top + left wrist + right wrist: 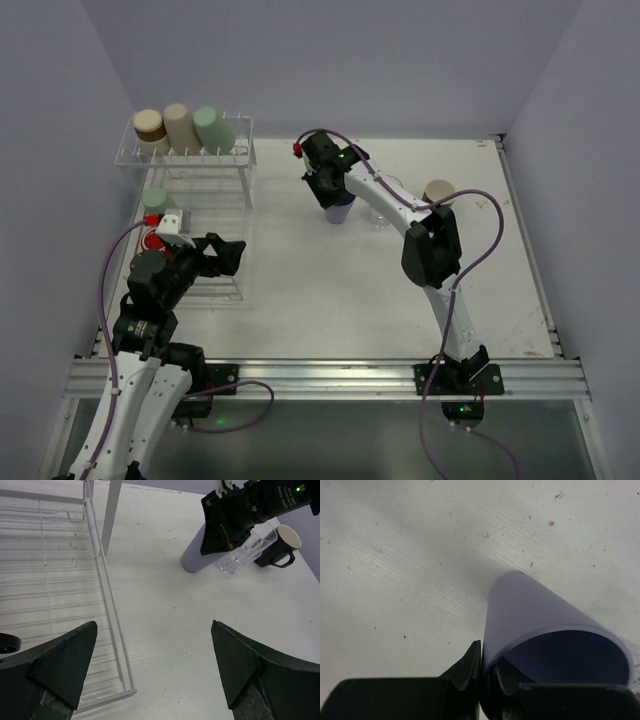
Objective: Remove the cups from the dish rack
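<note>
The white wire dish rack (pixel 244 196) stands at the left. On its raised shelf lie a tan-brown cup (pixel 148 124), a beige cup (pixel 180 126) and a pale green cup (pixel 214 128). Another pale green cup (pixel 158 202) and a red cup (pixel 151 241) sit on the rack's base behind my left arm. My left gripper (pixel 233 256) hangs open and empty over the rack's near right corner (pixel 107 605). My right gripper (pixel 486 672) is shut on the rim wall of the purple cup (pixel 535 610), which stands upright on the table (pixel 338 212).
A clear glass (pixel 380 214) and a black cup with a cream inside (pixel 438 192) stand on the table just right of the purple cup; both also show in the left wrist view, the glass (pixel 242 556) and the black cup (pixel 281 544). White walls close in the table.
</note>
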You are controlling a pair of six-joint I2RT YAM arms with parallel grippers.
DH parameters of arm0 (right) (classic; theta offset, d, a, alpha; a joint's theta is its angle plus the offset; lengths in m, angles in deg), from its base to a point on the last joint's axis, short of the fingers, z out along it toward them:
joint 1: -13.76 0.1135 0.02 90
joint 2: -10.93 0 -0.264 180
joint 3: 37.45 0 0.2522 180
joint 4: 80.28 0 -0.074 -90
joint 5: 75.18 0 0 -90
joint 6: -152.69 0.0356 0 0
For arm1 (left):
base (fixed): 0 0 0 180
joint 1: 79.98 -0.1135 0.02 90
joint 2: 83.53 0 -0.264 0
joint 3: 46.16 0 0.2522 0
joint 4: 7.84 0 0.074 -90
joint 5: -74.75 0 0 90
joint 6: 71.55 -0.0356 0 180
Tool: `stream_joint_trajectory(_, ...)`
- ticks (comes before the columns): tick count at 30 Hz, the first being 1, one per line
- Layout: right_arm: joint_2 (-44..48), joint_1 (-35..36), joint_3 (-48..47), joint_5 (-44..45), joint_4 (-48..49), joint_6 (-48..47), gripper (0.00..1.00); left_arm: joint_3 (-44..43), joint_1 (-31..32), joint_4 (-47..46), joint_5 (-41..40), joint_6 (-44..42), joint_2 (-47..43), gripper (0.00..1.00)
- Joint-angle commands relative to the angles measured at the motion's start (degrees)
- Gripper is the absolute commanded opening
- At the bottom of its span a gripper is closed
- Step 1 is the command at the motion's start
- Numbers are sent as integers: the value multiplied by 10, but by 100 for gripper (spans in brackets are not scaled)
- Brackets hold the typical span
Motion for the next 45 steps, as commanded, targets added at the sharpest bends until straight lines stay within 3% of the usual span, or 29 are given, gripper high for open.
stream_joint_trajectory(1, -5, 1, -22, -5, -50, -64, 11, -2, 3, 7, -10, -16, 4, 100)
stream_joint_trajectory(3, -9, 2, -22, -3, -48, -67, 14, -4, 2, 9, -13, -16, 7, 100)
stream_joint_trajectory(9, 33, 1, 1, 1, 0, -44, 49, -15, -8, 11, -27, -22, 14, 100)
stream_joint_trajectory(11, 75, 3, 15, -13, 29, -32, 66, -19, -9, 11, -53, -22, 14, 100)
stream_joint_trajectory(20, 331, 17, 247, -86, 221, 53, 88, -82, -9, 53, -194, 6, 28, 100)
stream_joint_trajectory(27, 543, 25, 519, -132, 405, 124, 89, -118, -8, 55, -305, 11, 113, 100)
stream_joint_trajectory(30, 583, 25, 576, -139, 438, 136, 89, -123, -18, 45, -333, 18, 178, 100)
stream_joint_trajectory(38, 659, 24, 668, -135, 486, 147, 87, -102, -92, -60, -330, 17, 261, 100)
stream_joint_trajectory(40, 659, 25, 672, -139, 487, 148, 87, -111, -120, -48, -325, 21, 280, 100)
stream_joint_trajectory(45, 657, 25, 673, -144, 490, 150, 87, -136, -124, 24, -386, 45, 280, 100)
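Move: On the rack's lower level, the red mug lies about 19 cm left of the open left hand, 11 cm ahead and 15 cm lower; the green cup stands 9 cm beyond it, and a clear glass some 8 cm nearer and 4 cm farther left than the mug. The right hand pinches the rim of the purple cup, its middle 2 cm ahead, 3 cm right and 5 cm down; the nearest table glass is about 13 cm right, 1 cm ahead, and the black mug 27 cm right, 5 cm ahead. Opening wide, the right fingers let go of the purple cup's rim on the table; that hand then rises and draws back about 15 cm, its fingers swinging up and leftward, and settles slightly lower. Meanwhile the left hand sweeps some 15 cm left and 7 cm forward towards the red mug, first lifting slightly, then dipping over the rack, turning about 40 degrees counter-clockwise and tipping down, fingers still wide. ##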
